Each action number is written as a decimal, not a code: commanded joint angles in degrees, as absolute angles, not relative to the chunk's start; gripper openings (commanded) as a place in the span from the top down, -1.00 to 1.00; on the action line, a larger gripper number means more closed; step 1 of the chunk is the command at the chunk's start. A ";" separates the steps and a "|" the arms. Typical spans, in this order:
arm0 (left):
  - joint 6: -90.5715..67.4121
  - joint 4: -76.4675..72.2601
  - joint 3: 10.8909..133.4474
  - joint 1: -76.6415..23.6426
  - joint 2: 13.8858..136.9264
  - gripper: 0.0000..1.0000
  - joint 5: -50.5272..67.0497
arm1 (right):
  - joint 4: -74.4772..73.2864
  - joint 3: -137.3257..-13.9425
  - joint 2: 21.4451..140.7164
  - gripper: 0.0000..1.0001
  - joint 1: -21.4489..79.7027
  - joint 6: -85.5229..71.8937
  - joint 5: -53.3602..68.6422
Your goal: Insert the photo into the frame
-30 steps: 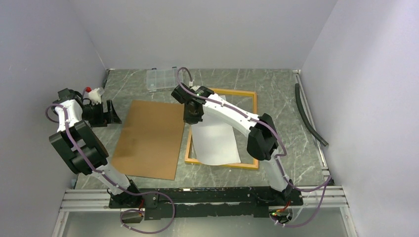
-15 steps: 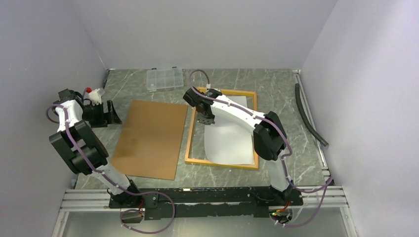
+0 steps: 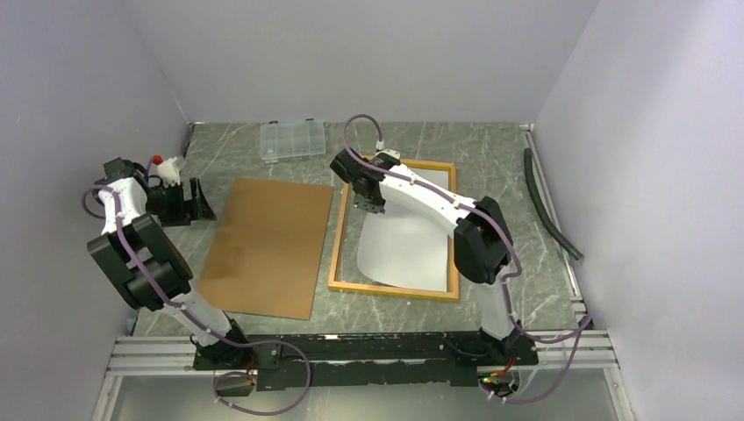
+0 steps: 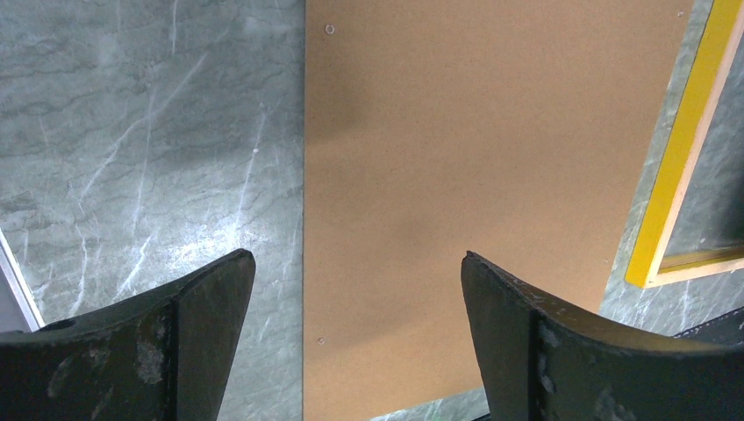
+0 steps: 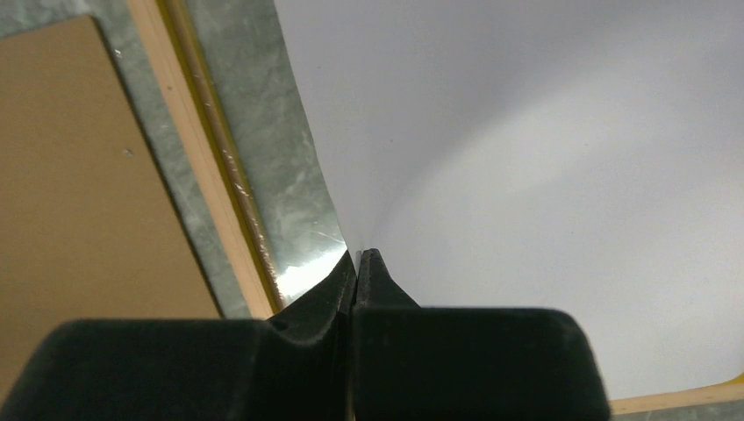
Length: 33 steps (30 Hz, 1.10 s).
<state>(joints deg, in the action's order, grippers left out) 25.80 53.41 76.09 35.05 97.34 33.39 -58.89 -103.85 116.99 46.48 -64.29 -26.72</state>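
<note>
The photo (image 3: 405, 253) shows only a plain white face and lies inside the frame (image 3: 337, 250), a yellow-orange rectangle flat on the table. Its near left corner is lifted and curled. My right gripper (image 3: 367, 208) is shut on that corner; in the right wrist view the white sheet (image 5: 544, 167) runs into the closed right gripper (image 5: 357, 255), beside the frame's left bar (image 5: 189, 149). My left gripper (image 3: 195, 203) hangs open at the far left. In its wrist view the left gripper (image 4: 358, 256) holds nothing above the brown board, with a frame corner (image 4: 680, 175) at the right.
A plain brown backing board (image 3: 268, 246) lies left of the frame, also in the wrist views (image 4: 474, 132) (image 5: 70, 193). A small clear compartment box (image 3: 292, 140) sits at the back. A black hose (image 3: 551, 210) runs along the right wall. A white and red piece is part of the left gripper.
My right gripper has carried the photo's corner right and farther back, drawing the sheet from over the frame's left bar to inside the frame. The left arm has not moved.
</note>
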 commanded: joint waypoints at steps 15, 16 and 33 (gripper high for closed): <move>26.08 52.74 75.22 34.90 95.87 -0.85 35.48 | -56.92 -100.01 116.04 1.00 46.31 -62.35 -29.00; 26.08 52.76 75.22 34.90 95.64 -0.85 35.58 | -56.58 -99.64 115.96 1.00 46.32 -61.80 -28.73; 25.41 51.80 74.86 34.90 94.60 -0.89 34.59 | -52.59 -102.07 116.26 -0.47 46.49 -58.71 -26.92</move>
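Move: The right hand still pinches the photo's left edge just inside the frame; the frame's left rail is about 6 cm to its left, its middle some 3 cm back and 5 cm lower. The photo's middle lies roughly 5 cm back and 10 cm to the right of that hand, 4 cm lower, and the brown board about 10 cm back, 24 cm to the left and 6 cm down. From the left hand, the same rail lies some 31 cm right, 2 cm back and 7 cm below. Down goes the right hand, about 3 cm after a very slight lift, lowering the pinched left edge of the photo into the frame just inside the left rail. Low down it stays almost in place, the wrist hardly turning, and the fingers spread to a little over half open, letting go of the photo's edge. ##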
